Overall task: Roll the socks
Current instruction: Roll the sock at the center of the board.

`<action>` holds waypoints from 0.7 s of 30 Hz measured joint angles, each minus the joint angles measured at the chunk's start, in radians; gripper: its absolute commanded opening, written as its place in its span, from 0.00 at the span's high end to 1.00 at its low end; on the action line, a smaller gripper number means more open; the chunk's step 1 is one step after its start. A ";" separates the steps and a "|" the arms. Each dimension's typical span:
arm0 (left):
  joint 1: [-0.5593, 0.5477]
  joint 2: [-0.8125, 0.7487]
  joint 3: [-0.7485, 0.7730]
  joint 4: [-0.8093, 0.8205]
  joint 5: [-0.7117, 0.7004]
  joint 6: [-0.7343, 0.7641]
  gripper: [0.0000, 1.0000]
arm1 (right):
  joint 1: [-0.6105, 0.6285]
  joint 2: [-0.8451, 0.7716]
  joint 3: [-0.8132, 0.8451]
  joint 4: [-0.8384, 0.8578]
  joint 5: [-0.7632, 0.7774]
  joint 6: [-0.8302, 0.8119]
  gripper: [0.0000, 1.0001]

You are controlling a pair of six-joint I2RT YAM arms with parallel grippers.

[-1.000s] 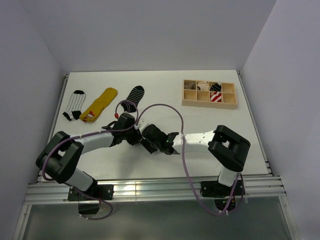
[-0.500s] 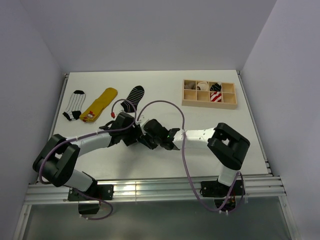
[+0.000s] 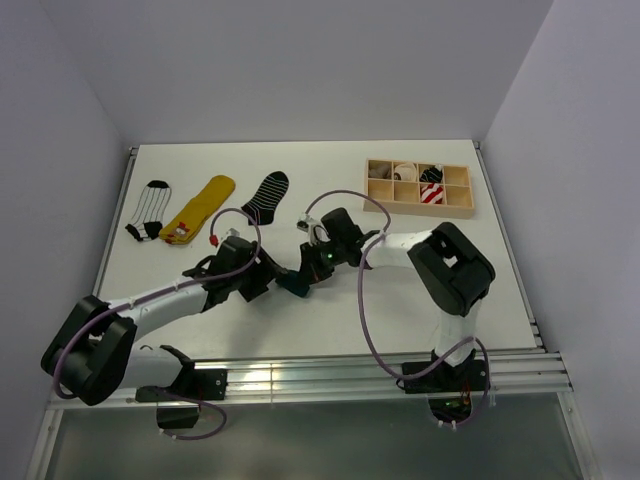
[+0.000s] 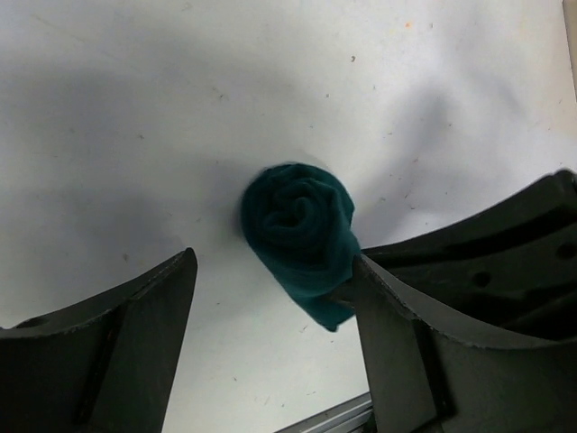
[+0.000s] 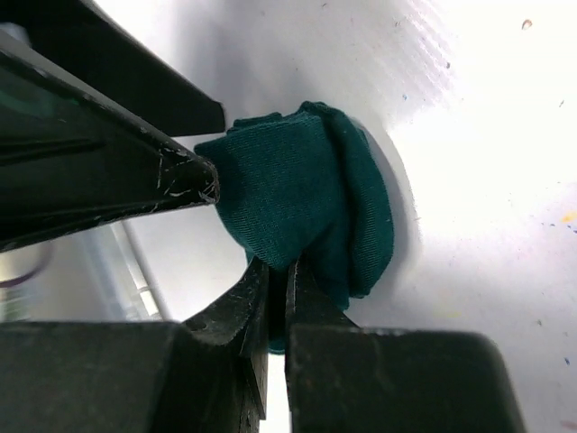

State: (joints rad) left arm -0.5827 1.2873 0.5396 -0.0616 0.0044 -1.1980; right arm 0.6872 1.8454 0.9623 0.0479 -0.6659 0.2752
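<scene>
A dark green sock [image 4: 302, 236], rolled into a tight bundle, lies on the white table [image 3: 420, 290]. My right gripper [image 5: 279, 271] is shut on a fold at the roll's edge [image 5: 302, 194]. My left gripper [image 4: 275, 263] is open, its jaws wide apart on either side of the roll, the right-hand finger close against it. From above, the two grippers meet at the sock [image 3: 293, 284], the left gripper [image 3: 268, 280] coming from the left and the right gripper [image 3: 306, 269] from the right. A black sock with thin white stripes [image 3: 268, 195] lies flat farther back.
A white sock with black stripes [image 3: 150, 210] and a yellow sock [image 3: 200, 208] lie flat at the back left. A wooden compartment box [image 3: 372, 207] at the back right holds rolled socks, one red-and-white [image 3: 432, 193]. Cables loop over both arms.
My left gripper has opened and drawn back toward the lower left. The right gripper has shut on the green roll, and its wrist has swung up and to the right.
</scene>
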 measured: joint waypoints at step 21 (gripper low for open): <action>-0.005 0.183 -0.028 0.232 0.085 -0.046 0.75 | -0.109 0.172 0.027 0.047 -0.386 0.180 0.93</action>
State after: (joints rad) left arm -0.5877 1.4704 0.5114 0.1699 0.0898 -1.2442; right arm 0.5781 2.0178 0.9897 0.0948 -1.0523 0.4557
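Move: The green sock's rolled bundle lies about 4 cm to the right of the left hand, level with it or 1 cm farther out, and some 3 cm lower. The right fingers already pinch its right side, so its middle is roughly 2 cm to their left, at about their height. From the left hand, the black striped sock lies about 20 cm ahead and 2 cm left, the mustard sock some 17 cm ahead and 19 cm left, both about 5 cm lower. The right fingers keep their pinch on the green sock, drawing it back about 1.5 cm and slightly right while that wrist rolls over some 25 degrees. Meanwhile the left hand, wide open, sinks and shifts right onto the rolled end, about 2.5 cm each way, its fingers straddling the roll and closing to roughly half their gap, seeming to touch it by the end. ##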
